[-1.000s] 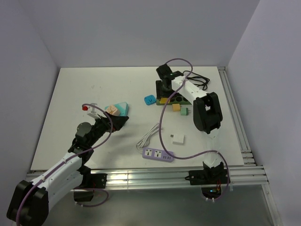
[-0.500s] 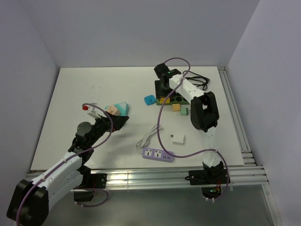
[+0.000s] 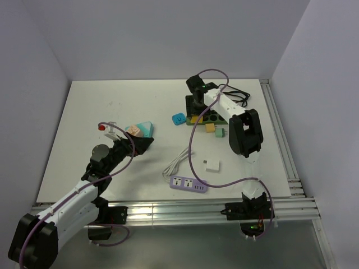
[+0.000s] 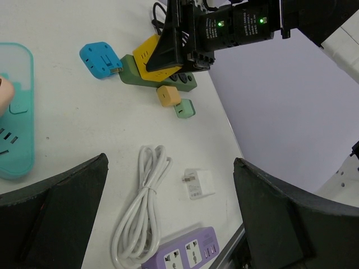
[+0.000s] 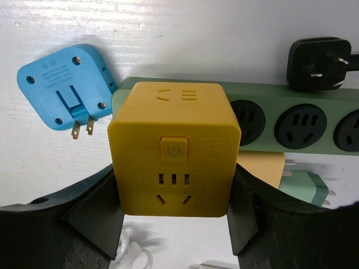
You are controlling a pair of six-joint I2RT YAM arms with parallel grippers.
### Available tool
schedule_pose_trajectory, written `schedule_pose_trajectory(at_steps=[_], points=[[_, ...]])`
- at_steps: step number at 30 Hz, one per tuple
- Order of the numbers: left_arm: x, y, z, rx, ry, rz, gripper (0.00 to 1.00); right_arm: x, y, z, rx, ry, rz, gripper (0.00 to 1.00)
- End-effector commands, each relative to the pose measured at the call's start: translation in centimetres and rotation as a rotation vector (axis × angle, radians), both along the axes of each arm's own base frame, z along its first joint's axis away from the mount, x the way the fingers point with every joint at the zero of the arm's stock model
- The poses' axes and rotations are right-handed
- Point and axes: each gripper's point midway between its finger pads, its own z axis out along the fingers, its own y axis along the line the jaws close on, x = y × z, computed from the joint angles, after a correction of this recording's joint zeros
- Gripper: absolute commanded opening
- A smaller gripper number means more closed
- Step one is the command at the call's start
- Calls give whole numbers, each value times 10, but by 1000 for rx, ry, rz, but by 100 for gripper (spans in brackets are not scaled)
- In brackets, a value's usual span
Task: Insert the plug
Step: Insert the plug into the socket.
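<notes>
The plug is a yellow cube adapter (image 5: 175, 148) with a power button and a socket on its top face. My right gripper (image 5: 174, 216) is shut on its two sides. It sits over the left end of a green power strip (image 5: 291, 120) and covers the socket there. Whether its pins are seated is hidden. From above, the right gripper (image 3: 197, 103) is at the far middle of the table, over the strip (image 3: 212, 116). My left gripper (image 4: 171, 224) hangs open over the near table with nothing between its fingers.
A blue adapter (image 5: 64, 89) lies left of the strip and a black plug (image 5: 317, 64) behind it. Two small adapters, tan (image 4: 168, 95) and green (image 4: 184, 108), lie beside it. A white charger (image 4: 198, 184), a coiled white cable (image 4: 143, 210), a purple strip (image 4: 185, 255) and a teal strip (image 4: 14, 112) lie nearer.
The right wrist has shifted slightly over the green strip, still shut on the yellow plug. The left arm has not moved.
</notes>
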Motion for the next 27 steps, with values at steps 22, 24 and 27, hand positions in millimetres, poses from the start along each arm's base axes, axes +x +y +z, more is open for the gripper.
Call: schedule_pose_trajectory(at_steps=[22, 24, 27], points=[[4, 1, 31, 2, -89, 8, 100, -2, 0, 63, 92, -168, -38, 100], [5, 1, 29, 5, -85, 8, 99, -5, -4, 78, 90, -203, -51, 100], [8, 0, 25, 12, -77, 11, 99, -17, -6, 100, 83, -253, -56, 100]])
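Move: The right hand still grips the yellow cube plug on the left-end socket of the green power strip: the cube's middle is about 2 cm ahead and 1 cm below the hand point, and the socket about 2 cm ahead and 4 cm below. The blue adapter lies some 8 cm left and 3 cm ahead, the orange plug about 6 cm right and 2 cm back, both roughly 5 cm down. From the left hand the cube is about 22 cm ahead, 20 cm right and 12 cm lower. The right hand lets go of the yellow cube plug, its fingers going from around two-thirds to wide open while it slips about 1 cm back and 1.5 cm down beside the cube. Then it turns upward and climbs some 7 cm, clear of the cube and strip, with a slight drift back near the end and the fingers, still wide open, tilting about 8 degrees outward from pointing down. ##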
